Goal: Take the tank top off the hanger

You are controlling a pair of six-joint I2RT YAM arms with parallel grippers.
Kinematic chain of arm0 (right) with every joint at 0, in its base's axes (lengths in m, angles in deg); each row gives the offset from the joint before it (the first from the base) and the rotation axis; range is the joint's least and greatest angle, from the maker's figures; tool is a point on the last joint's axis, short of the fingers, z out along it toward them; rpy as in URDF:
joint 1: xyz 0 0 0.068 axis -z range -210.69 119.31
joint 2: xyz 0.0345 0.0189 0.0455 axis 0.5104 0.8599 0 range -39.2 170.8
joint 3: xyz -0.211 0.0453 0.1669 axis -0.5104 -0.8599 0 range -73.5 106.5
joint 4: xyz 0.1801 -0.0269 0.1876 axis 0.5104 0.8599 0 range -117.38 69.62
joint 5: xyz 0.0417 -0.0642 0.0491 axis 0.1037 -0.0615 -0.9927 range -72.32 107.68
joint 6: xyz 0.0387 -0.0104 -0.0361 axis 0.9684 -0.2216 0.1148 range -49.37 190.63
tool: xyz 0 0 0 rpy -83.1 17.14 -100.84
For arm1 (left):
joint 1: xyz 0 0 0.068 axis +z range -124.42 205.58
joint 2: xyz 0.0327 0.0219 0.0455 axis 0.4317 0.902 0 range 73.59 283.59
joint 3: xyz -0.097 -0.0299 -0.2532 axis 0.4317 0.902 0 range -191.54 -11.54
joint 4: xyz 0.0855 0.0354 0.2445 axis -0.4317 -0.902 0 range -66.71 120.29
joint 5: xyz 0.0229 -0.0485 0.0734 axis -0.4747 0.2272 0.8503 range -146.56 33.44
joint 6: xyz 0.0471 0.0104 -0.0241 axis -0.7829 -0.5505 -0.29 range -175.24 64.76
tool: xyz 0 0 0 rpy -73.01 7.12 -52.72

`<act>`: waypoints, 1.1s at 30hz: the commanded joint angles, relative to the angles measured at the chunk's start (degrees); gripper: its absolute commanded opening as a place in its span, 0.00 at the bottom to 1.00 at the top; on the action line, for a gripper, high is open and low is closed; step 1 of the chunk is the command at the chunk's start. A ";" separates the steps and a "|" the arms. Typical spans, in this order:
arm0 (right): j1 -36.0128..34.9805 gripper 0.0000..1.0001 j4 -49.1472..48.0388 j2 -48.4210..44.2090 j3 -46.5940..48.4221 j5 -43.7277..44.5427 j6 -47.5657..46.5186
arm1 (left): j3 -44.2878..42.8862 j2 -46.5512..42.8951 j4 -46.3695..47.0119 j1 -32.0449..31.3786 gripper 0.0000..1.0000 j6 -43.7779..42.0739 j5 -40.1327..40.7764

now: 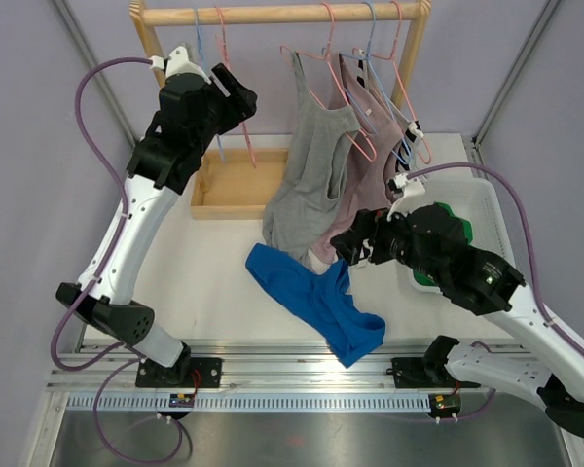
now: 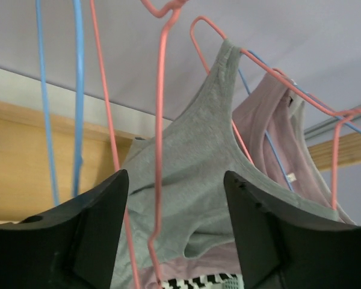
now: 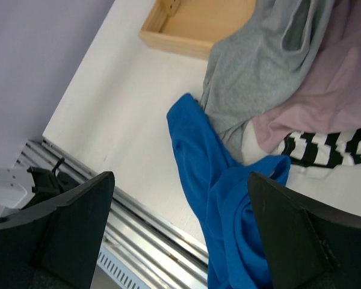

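A blue tank top [image 1: 316, 297] [image 3: 228, 198] lies crumpled on the white table, off any hanger. A grey tank top [image 1: 316, 165] [image 2: 204, 162] hangs by one strap from a pink hanger [image 1: 346, 97], its hem resting on the table. A mauve tank top [image 1: 370, 185] [image 2: 271, 138] hangs behind it. My left gripper [image 1: 236, 92] [image 2: 174, 177] is raised at the rack's left end and open, with the wire of an empty pink hanger [image 2: 159, 120] passing between its fingers, untouched. Well above the blue top, my right gripper [image 1: 355, 245] [image 3: 180, 177] is open and empty.
A wooden rack bar [image 1: 282, 14] carries several hangers, including an empty blue hanger [image 2: 78, 90]. A wooden tray [image 1: 236, 185] sits under the rack's left side. A white basket [image 1: 477, 209] stands at the right. A striped garment [image 3: 325, 147] hangs behind the mauve top.
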State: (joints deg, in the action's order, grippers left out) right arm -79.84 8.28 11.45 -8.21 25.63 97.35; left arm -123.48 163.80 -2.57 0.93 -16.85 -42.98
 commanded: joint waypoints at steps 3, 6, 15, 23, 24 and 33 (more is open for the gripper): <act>-0.42 0.99 4.59 2.25 9.40 8.48 -5.35 | 3.12 -8.99 3.50 0.04 0.80 -2.18 -8.11; -0.42 0.99 5.47 4.36 13.09 11.55 -7.37 | 6.71 -12.16 4.38 -0.40 0.99 -3.41 -12.87; 0.80 0.99 3.36 16.46 30.02 22.56 -19.24 | 26.13 -31.04 8.33 -5.24 0.99 -4.82 -18.51; 7.75 0.95 8.55 29.85 47.11 14.30 -21.18 | 46.45 -48.63 9.76 -6.12 0.99 -2.53 -16.13; 7.84 0.95 8.38 30.12 47.55 13.07 -21.01 | 47.85 -50.73 9.49 -6.12 0.99 -2.88 -16.83; 7.75 0.99 13.82 30.21 45.63 0.34 -17.06 | 43.74 -53.21 -1.58 -6.12 0.99 -8.85 -18.07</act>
State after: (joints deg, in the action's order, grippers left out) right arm -72.06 19.14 42.73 37.98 33.67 78.90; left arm -76.58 110.71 -0.34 -5.01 -22.27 -59.13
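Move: The pink hanger with the gray tank top hangs about 22 cm ahead of the right hand, 1 cm to its right and some 19 cm above; the gray tank top's middle is about 20 ahead, 6 left, 4 below. The blue tank top lies about 1 ahead, 3 left and 28 below. From the left hand, the gray top's hanger is level ahead, roughly 20 cm right and 6 above; the emptied pink hanger is about 1 ahead, 1 left, 3 above. Forward and up in about equal parts, some 13 cm each, the right hand climbs towards the gray tank top's pink hanger, fingers wide and tipping up about 15 degrees as its left side rolls down, then eases back a centimetre or so. The left hand finishes opening and draws back 24 cm from the emptied pink hanger, rising slightly, then sinking, while turning clockwise. ##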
